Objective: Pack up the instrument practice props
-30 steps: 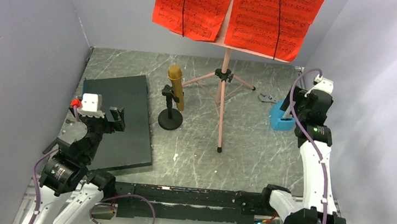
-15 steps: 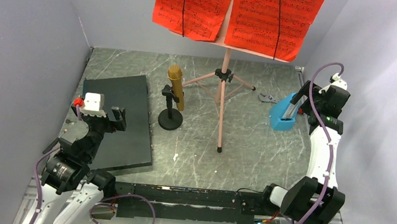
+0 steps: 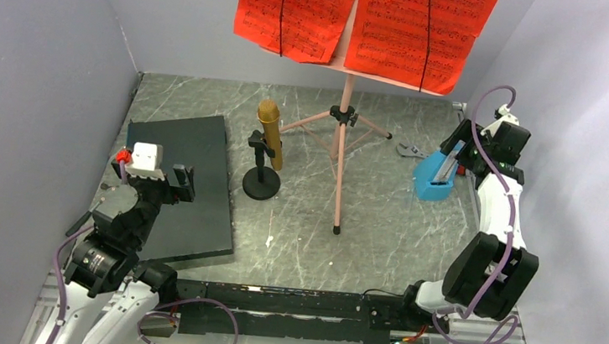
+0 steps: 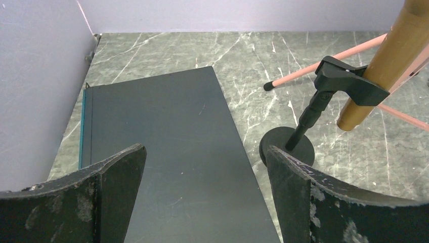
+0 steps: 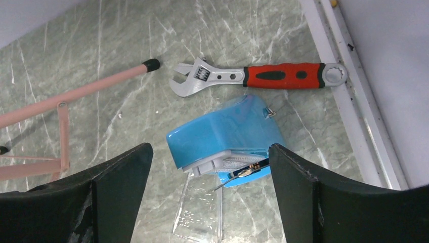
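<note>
The pink music stand stands at the back centre, with red sheet-music pages spread on its desk. To its left is the gold microphone, clipped to a black round-base stand. The blue metronome stands upright at the right, its clear cover resting on the floor. My right gripper is open just beside it. In the right wrist view the metronome sits just ahead of the wide-apart fingers, which do not touch it. My left gripper hangs open and empty over the dark slab.
A large dark flat slab lies at the left, near the microphone base. A red-handled wrench lies just behind the metronome, close to the right wall rail. One pink tripod leg reaches toward the wrench. Grey walls close in on three sides.
My right arm has come down a little, and its gripper now faces the metronome from the right. The metronome has not moved. The left arm has barely shifted.
</note>
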`<state>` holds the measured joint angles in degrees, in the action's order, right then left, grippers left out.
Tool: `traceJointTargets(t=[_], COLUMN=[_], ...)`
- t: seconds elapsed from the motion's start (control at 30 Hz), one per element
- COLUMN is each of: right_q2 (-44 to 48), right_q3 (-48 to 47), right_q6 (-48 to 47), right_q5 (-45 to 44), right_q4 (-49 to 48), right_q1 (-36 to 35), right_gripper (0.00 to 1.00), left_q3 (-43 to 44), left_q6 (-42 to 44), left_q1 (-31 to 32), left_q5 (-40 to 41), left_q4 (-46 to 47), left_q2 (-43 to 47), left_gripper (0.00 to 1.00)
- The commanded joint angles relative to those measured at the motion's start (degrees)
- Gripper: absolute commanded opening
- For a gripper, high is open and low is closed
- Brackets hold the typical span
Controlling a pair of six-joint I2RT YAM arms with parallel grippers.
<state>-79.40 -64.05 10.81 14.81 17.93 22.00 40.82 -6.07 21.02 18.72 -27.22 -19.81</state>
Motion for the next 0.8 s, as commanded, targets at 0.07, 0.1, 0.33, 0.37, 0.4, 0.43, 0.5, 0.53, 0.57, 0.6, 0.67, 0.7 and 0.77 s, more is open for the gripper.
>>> traceJointTargets(t=[0.07, 0.1, 0.33, 0.37, 0.4, 0.43, 0.5, 0.53, 0.57, 0.6, 0.67, 0.7, 0.77], right_q2=[-1.27, -1.56, -4.29, -4.49, -4.61, -4.7, -4.72, -4.6, -4.47, -4.29, -3.77, -3.3, -1.93], right_q3=[0.07, 0.33, -0.06, 0.02, 0.11, 0.23, 0.37, 0.52, 0.65, 0.72, 1.05, 1.37, 2.0], right_q6=[-3.63, -3.99, -6.85, -7.28, -7.69, -8.08, -8.8, -9.09, -9.36, -9.65, -10.0, -10.03, -9.86], right_q5=[2.96, 3.22, 3.5, 3.43, 3.39, 3.39, 3.65, 3.84, 4.05, 4.34, 4.37, 4.05, 3.1], right_q4=[-3.59, -3.85, -4.17, -4.3, -4.43, -4.55, -4.8, -5.02, -5.16, -5.02, -4.91, -4.99, -5.05], right_q1=[-0.05, -0.09, -1.44, -1.48, -1.5, -1.44, -1.53, -1.52, -1.56, -1.53, -1.76, -1.91, -2.1], right_gripper=[0.83, 0.81, 0.72, 0.71, 0.69, 0.67, 0.65, 0.63, 0.61, 0.58, 0.51, 0.47, 0.38], left_q3=[0.03, -0.03, -0.05, -0.07, -0.12, -0.12, -0.15, -0.19, -0.21, -0.21, -0.21, -0.21, -0.21], left_q6=[0.97, 0.97, 1.06, 1.06, 1.06, 1.06, 1.06, 1.1, 1.06, 1.06, 1.06, 1.06, 1.06], left_q1=[-0.87, -1.01, -1.5, -1.6, -1.59, -1.59, -1.59, -1.59, -1.59, -1.59, -1.59, -1.59, -1.59], left_q5=[-0.87, -0.98, -1.6, -1.71, -1.76, -1.86, -2.05, -2.23, -2.42, -2.52, -2.6, -2.65, -2.78], left_q4=[2.61, 2.63, 2.75, 2.78, 2.79, 2.79, 2.79, 2.79, 2.79, 2.79, 2.79, 2.79, 2.83], left_q2=[-0.93, -0.85, -0.98, -0.95, -0.82, -0.79, -0.69, -0.62, -0.54, -0.48, -0.4, -0.24, -0.02], left_gripper=[0.94, 0.94, 0.94, 0.94, 0.94, 0.94, 0.94, 0.94, 0.94, 0.94, 0.94, 0.94, 0.94])
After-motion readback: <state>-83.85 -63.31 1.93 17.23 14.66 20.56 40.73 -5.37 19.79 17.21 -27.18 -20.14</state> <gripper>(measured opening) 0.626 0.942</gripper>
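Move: The right hand hangs open just over the blue metronome, whose middle is about 8 cm below it, 1 cm ahead and 1 cm to its left. The wrench lies on the table some 8 cm beyond the metronome and about 2 cm right of it; the tip of the music stand's right leg is about 12 cm ahead of the metronome and 12 cm left. From the left hand the metronome is some 18 cm ahead, 70 cm to the right and 16 cm lower. The right hand's fingers close from nearly wide open to about two thirds and pinch the metronome's upper case from both sides, the grip effort rising as they stop. To get there the hand sinks some 2.5 cm onto the metronome, easing about 1.5 cm forward as well, and turns roughly 8 degrees counter-clockwise before it comes to rest. ##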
